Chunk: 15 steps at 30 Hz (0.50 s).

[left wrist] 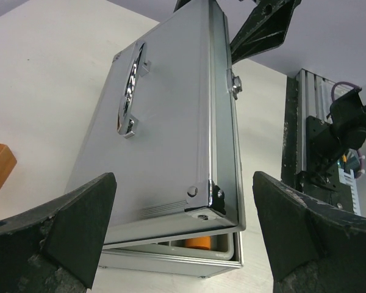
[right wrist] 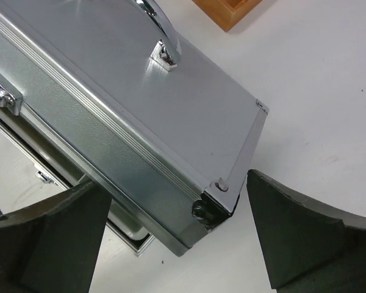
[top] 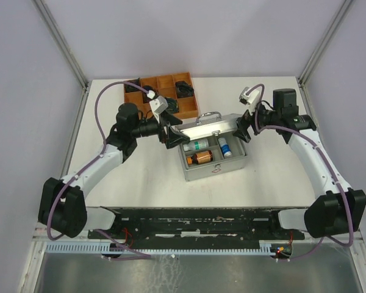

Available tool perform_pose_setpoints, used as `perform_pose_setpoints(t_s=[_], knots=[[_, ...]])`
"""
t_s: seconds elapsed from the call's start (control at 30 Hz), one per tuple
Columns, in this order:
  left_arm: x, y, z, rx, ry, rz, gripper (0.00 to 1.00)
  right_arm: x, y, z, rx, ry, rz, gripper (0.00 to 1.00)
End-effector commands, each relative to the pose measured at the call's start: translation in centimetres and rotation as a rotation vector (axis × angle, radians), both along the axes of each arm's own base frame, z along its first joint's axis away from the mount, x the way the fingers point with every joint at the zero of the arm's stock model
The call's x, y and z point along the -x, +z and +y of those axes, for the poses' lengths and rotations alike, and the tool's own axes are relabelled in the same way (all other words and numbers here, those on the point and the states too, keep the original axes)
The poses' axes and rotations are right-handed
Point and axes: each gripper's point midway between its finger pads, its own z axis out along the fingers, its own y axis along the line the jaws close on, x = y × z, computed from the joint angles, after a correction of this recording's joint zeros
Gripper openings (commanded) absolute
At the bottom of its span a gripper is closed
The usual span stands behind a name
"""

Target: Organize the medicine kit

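The medicine kit (top: 216, 166), a silver-grey aluminium case, sits mid-table with its lid (top: 210, 127) partly raised. Inside lie a white-green bottle (top: 200, 144), an amber bottle (top: 201, 158) and a white-blue bottle (top: 224, 148). My left gripper (top: 172, 139) is open at the lid's left end. In the left wrist view, the lid's corner (left wrist: 204, 195) lies between the fingers (left wrist: 61, 232) without visible contact, and something orange (left wrist: 198, 242) shows under it. My right gripper (top: 244, 128) is open at the lid's right end, where the lid corner (right wrist: 219, 195) lies between the wide-apart fingers (right wrist: 299, 232).
A brown wooden compartment tray (top: 165, 91) with dark items stands at the back left, close behind my left wrist. Its corner (right wrist: 229, 9) shows in the right wrist view. The lid carries a metal handle (left wrist: 131, 91) and a latch (left wrist: 235, 82).
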Motion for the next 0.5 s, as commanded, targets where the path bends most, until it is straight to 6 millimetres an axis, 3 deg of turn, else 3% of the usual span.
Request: perform_pose_setpoints(t_s=[0.0,0.23,0.47], knots=[[2.1,0.8,0.2,-0.053,-0.042,-0.116,0.99,2.2,0.6,-1.7,0.078,-0.022,-0.029,0.99],[3.0,1.4,0.8,-0.106,0.005,-0.189,0.99,6.0,-1.8,-4.1,0.195,-0.059,0.03,0.99],[3.2,-1.8,0.6,-0.266,0.046,-0.254,0.99,8.7,-3.8,-4.9,0.193,-0.139,0.074,0.97]])
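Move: The half-shut lid's left front corner sits between the left hand's open fingers, about 3 cm to its right and level; the case's middle is some 12 cm right, 3 back and 12 lower, the brown bottle 7 right and 7 back. For the right hand, the lid's right front corner is about 2 cm left and 1 below, the case's middle roughly 9 left, 4 back and 10 lower, the blue-white bottle 5 left and 5 back. With open fingers around the lid's two front corners, both hands draw back and bring it over, then end free of it. The right hand sweeps back about 7 cm, veering right and down past the case's corner; the left comes back some 4 cm, nearly level. Both sets of fingertips dip roughly 10 degrees. ##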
